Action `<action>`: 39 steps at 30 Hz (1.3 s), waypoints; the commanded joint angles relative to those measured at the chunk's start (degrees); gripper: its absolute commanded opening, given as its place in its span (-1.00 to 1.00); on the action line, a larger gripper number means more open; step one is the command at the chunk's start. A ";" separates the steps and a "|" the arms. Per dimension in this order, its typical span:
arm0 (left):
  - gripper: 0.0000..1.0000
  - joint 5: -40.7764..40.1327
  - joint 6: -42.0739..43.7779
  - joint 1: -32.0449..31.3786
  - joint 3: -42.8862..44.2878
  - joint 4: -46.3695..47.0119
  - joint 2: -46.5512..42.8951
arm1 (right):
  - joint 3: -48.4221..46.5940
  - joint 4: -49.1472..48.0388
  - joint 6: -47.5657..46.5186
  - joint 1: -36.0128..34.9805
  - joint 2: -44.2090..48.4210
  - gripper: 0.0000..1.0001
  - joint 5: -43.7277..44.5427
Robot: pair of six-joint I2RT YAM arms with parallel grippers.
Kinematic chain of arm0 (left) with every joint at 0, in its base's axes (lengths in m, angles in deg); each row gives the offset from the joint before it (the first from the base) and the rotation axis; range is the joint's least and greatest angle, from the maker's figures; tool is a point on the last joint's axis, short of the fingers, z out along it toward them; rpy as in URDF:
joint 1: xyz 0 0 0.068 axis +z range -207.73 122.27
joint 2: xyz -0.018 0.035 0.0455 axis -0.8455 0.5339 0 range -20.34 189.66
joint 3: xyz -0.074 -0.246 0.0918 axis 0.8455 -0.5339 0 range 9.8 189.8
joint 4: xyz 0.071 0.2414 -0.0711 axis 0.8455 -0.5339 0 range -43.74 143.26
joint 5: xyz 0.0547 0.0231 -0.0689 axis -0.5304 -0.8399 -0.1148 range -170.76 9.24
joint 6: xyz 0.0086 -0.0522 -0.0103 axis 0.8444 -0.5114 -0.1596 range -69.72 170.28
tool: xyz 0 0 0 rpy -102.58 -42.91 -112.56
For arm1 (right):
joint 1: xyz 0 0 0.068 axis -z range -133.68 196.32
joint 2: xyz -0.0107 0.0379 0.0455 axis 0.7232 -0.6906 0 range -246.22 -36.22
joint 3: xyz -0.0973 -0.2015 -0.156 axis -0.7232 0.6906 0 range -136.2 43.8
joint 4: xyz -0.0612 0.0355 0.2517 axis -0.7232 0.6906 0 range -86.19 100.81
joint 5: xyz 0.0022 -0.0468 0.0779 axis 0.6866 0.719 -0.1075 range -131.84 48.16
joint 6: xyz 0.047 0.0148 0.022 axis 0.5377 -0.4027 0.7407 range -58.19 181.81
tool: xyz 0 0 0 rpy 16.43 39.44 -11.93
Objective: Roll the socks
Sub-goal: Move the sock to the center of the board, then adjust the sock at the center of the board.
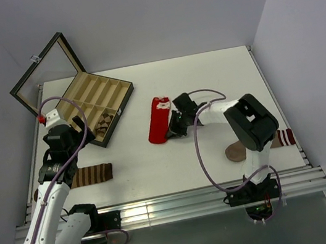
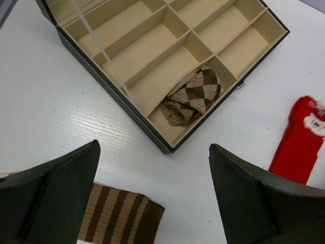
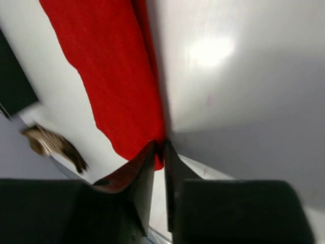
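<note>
The red sock (image 1: 157, 123) with a white cuff lies flat on the middle of the white table. My right gripper (image 1: 174, 126) is low at the sock's right edge. In the right wrist view its jaws are pinched together on a fold of the red sock (image 3: 111, 76) at the edge, so the right gripper (image 3: 163, 148) is shut on it. The argyle sock (image 2: 195, 94) sits rolled up in a front compartment of the open box (image 2: 112, 87). My left gripper (image 2: 155, 193) hovers open over bare table, just in front of the box, holding nothing.
The divided box (image 1: 93, 96) has its lid raised at the back left. A brown-and-cream striped sock (image 1: 92, 174) lies near the left arm's base, also in the left wrist view (image 2: 119, 216). A brown sock (image 1: 237, 151) with a dark red-and-white striped cuff lies at the front right.
</note>
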 commanded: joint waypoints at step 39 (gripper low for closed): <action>0.85 5.36 0.42 -1.02 -0.81 5.29 -0.69 | -1.53 14.05 -32.87 -2.46 2.53 -0.14 11.32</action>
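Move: The red sock lies flat just left of the right hand: its middle is about 7 cm ahead, 3 cm left and 1 cm below, with the fingers at its near, toe end. The rolled patterned sock is some 28 cm left and 9 cm ahead; the plain brown sock is about 37 cm right and 10 cm back. From the raised left hand, the red sock is roughly 28 cm right, 11 cm ahead and 17 cm below. The right fingers open to nearly half and let go of the red sock's toe, and the hand draws back, lifts about 9 cm, swings left while turning some 40 degrees counter-clockwise, and sinks to the table, then sweeps about 5 cm right and 3 cm forward with the half-open fingertips against the toe. Meanwhile the empty, open left hand swings right about 3.5 cm and eases partway back. ##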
